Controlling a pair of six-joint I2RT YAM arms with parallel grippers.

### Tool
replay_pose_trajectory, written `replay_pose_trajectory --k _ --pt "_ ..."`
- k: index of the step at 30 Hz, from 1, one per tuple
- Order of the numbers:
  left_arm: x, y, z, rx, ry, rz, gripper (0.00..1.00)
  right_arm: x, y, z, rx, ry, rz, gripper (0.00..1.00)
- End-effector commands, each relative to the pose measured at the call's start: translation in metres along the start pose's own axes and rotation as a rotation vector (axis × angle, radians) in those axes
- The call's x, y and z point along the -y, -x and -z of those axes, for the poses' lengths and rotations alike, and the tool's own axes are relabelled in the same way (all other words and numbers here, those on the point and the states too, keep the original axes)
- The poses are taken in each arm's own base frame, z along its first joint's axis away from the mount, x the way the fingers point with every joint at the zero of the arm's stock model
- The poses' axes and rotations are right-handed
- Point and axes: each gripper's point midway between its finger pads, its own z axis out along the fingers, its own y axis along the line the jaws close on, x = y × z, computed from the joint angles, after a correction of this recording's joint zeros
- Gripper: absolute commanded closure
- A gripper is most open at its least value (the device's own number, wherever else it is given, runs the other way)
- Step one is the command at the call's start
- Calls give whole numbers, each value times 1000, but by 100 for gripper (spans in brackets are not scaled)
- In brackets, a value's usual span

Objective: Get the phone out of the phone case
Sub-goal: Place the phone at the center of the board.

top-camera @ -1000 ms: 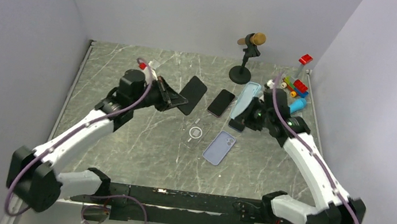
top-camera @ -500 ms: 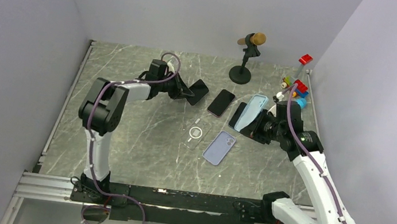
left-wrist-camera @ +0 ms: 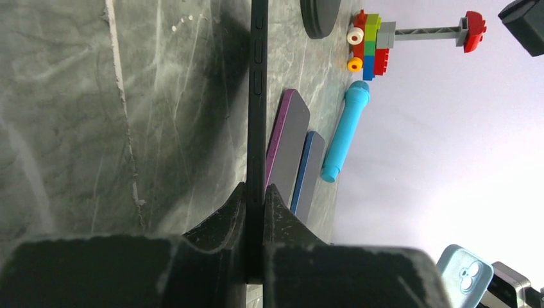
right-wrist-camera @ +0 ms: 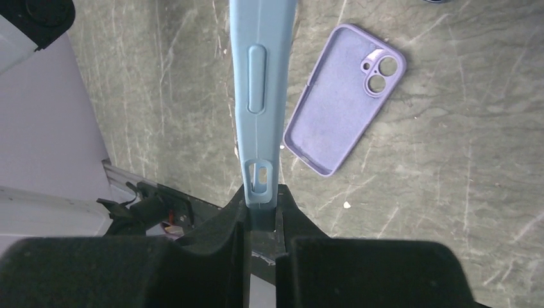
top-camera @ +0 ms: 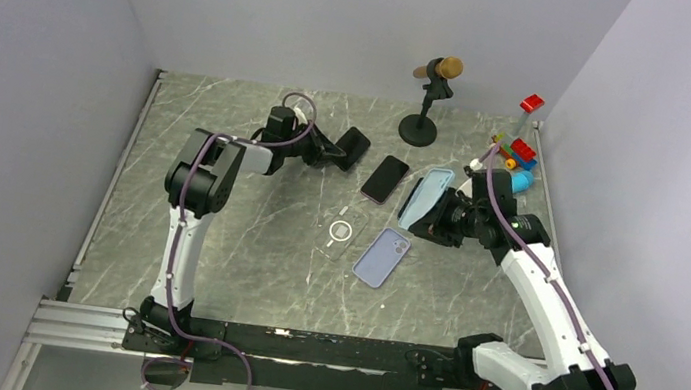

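My left gripper (left-wrist-camera: 256, 189) is shut on the edge of a black phone (left-wrist-camera: 258, 96), held on edge above the table; from above, the left gripper (top-camera: 332, 150) and black phone (top-camera: 354, 145) are at the back centre-left. My right gripper (right-wrist-camera: 262, 192) is shut on the end of a light blue phone case (right-wrist-camera: 260, 77), seen edge-on, its inside hidden. In the top view the right gripper (top-camera: 440, 215) lifts this case (top-camera: 431, 189) tilted. A dark blue phone (top-camera: 411, 202) lies just left of it.
A purple-edged phone (top-camera: 385, 179), a clear case with a ring (top-camera: 341, 230) and a lavender case (top-camera: 382, 257) lie mid-table. A microphone stand (top-camera: 423, 114), toy bricks (top-camera: 518, 152) and a blue cylinder (top-camera: 522, 183) are at the back right.
The left arm has stretched out towards the back, carrying the black phone farther back and right. The right gripper has shifted slightly nearer with the blue case, tilting it.
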Motion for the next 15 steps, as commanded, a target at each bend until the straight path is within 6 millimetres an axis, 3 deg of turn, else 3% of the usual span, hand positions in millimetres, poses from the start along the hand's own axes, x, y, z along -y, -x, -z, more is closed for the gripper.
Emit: replay_pose_trajectory --k 1,5,9,15 --pt "7 13 0 56 -42 29 88 -24 19 -3 36 100 5 100" --pt "-4 7 4 17 -9 74 75 -26 23 -9 30 99 -14 100" --pt "-11 2 12 -39 15 93 51 -32 21 -15 19 139 -43 100" --pt "-9 9 37 -43 28 86 33 -42 11 -24 -38 170 -63 100"
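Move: My left hand pinches the phone's near edge, its middle about 3 cm ahead and 4 cm to the right; the board spot meant for it lies some 1 cm ahead, 3 right and 4 below. From that hand the purple-edged phone is roughly 14 cm right and 5 back, the microphone stand's foot 23 right and 13 ahead. From my right hand, holding the blue case, the spot is about 28 cm ahead and 20 left, the lavender case level and 8 left, both some 15 below. I let go of the phone on the board: my left fingers spread from nearly shut to well over half open while the hand eases about 2.5 cm left, back from the phone, sinking 1.5 cm and tipping down slightly. Meanwhile my right hand keeps its grip on the blue case and carries it about 3 cm forward and left, towards the purple-edged phone. ##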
